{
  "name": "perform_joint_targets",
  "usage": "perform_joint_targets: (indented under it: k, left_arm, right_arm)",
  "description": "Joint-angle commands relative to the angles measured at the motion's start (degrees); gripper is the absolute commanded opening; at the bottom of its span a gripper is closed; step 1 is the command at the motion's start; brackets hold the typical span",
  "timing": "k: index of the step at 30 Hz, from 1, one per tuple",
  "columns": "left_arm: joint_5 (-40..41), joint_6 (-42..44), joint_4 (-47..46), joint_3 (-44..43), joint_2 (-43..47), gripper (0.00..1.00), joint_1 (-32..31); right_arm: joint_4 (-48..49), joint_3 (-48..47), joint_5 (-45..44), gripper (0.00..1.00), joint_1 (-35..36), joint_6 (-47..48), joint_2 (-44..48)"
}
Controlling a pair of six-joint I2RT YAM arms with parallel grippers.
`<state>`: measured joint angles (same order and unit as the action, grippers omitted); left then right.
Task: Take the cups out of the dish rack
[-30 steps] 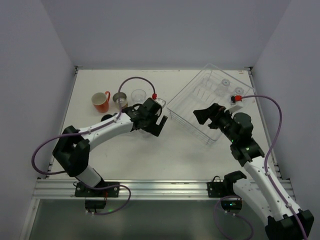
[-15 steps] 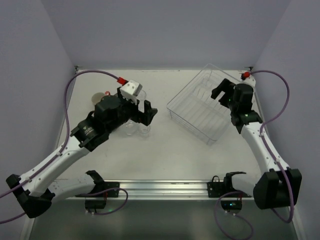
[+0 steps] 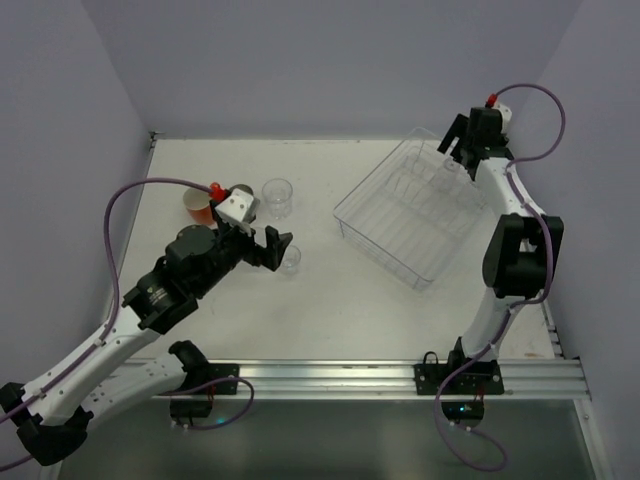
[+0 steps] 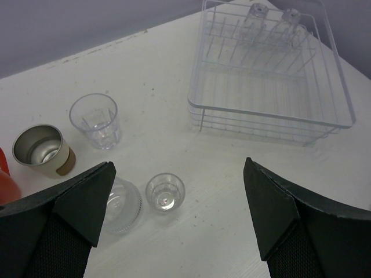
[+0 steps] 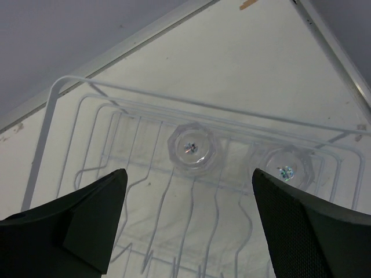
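Observation:
The clear dish rack [image 3: 376, 249] lies at the back right. Two clear tumblers [image 5: 191, 146] [image 5: 285, 168] stand upside down at its far end. My right gripper [image 3: 456, 143] [image 5: 189, 172] hangs open above them, apart from both. On the left of the table stand an orange-red mug [image 3: 197, 206], a silver metal cup [image 4: 42, 149], a clear tumbler [image 4: 95, 120], a small clear cup [image 4: 165, 191] and an upturned clear cup [image 4: 122, 202]. My left gripper [image 3: 272, 245] [image 4: 178, 163] is open over the small cup, holding nothing.
The rack [image 4: 272, 119] sits askew, one corner near the back wall and right table edge. A metal rail [image 3: 330, 375] runs along the near edge. White walls close in the left, back and right sides.
The right arm has swung from the rack's near side up to its far corner. The left arm has risen, leaving the small clear cup in plain view on the table.

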<state>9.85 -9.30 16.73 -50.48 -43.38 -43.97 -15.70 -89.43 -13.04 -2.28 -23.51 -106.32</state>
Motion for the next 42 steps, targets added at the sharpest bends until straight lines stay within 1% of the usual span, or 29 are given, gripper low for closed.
perform_joint_targets:
  k: [1, 4, 10, 13, 20, 24, 28, 30, 31, 32, 33, 37, 39, 42]
  left_arm:
    - [1.6, 1.7, -3.3, 0.7, -0.4, 1.00, -0.2]
    - [1.9, 1.7, -3.5, 0.7, -0.2, 1.00, -0.2]
    - [1.9, 1.8, -3.7, 0.9, -0.7, 1.00, -0.2]
    - [1.8, 1.8, -3.7, 0.9, -0.9, 1.00, -0.2]
    - [2.2, 1.9, -3.7, 1.1, -0.6, 1.00, -0.2]
    - [2.4, 2.1, -3.8, 1.3, -0.7, 1.00, -0.2]
    - [2.6, 2.3, -4.1, 1.3, -1.2, 1.00, -0.1]
    - [2.5, 2.3, -4.2, 1.3, -1.6, 1.00, 0.0]
    - [2.5, 2.4, -4.1, 1.2, -2.0, 1.00, 0.1]
    - [2.3, 2.3, -4.2, 1.3, -2.4, 1.00, 0.2]
    - [2.2, 2.3, -4.2, 1.3, -2.5, 1.00, 0.4]
    - [1.8, 2.2, -4.3, 1.2, -3.0, 1.00, 0.9]
    - [1.5, 2.2, -4.4, 1.1, -3.6, 1.00, 1.1]
    - [0.4, 1.8, -4.6, 0.6, -4.7, 1.00, 1.2]
  right_arm:
    - [-5.6, -8.5, -3.0, 0.91, -1.4, 4.2, -5.1]
    - [-7.1, -10.9, -2.8, 0.89, -1.9, 4.7, -8.0]
    - [-8.3, -13.2, 1.4, 0.82, -2.2, 4.9, -10.7]
    - [-8.6, -13.8, 2.3, 0.81, -2.1, 5.2, -11.3]
    - [-12.2, -18.5, 3.6, 0.81, -2.1, 5.5, -16.5]
    - [-12.3, -20.7, 4.2, 0.79, -2.1, 5.1, -18.6]
    - [-11.8, -21.6, 4.5, 0.71, -1.9, 5.2, -19.2]
    - [-11.0, -21.1, 4.6, 0.65, -1.7, 5.5, -19.0]
    - [-9.6, -20.6, 4.5, 0.61, -1.5, 5.7, -18.5]
    - [-9.2, -20.0, 4.3, 0.55, -1.3, 5.8, -18.3]
    - [-9.0, -19.8, 4.2, 0.51, -1.1, 5.9, -18.1]
    - [-6.7, -18.1, 3.5, 0.39, -0.1, 6.3, -16.2]
    - [-5.1, -15.6, 3.5, 0.32, 0.5, 6.6, -13.0]
    - [-1.7, -12.2, 4.9, 0.31, 0.9, 6.6, -6.7]
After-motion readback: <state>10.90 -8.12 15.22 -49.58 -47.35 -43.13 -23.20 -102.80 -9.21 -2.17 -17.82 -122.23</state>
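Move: The clear glass to be taken stands upside down at the rack's far side, about 4 cm ahead of the right hand, 1 cm to its right and some 10 cm below. The other glass is roughly 9 cm farther right of it and 5 cm nearer the bases, at the same height; the empty middle of the rack lies some 9 cm back and 11 cm left of the hand. From the left hand that first glass is about 33 cm ahead, 47 cm right and 21 cm lower. The farther-left of the two glasses is what the right hand sinks onto: about 8 cm down, easing some 4 cm forward and tipping its fingers 10 to 15 degrees steeper. Once low, the wide-open fingers close to about half and pinch it by the sides, and the hand then begins to rise and ease left by a centimetre or two. Meanwhile the open left hand drifts about 2 cm down and slightly forward. ##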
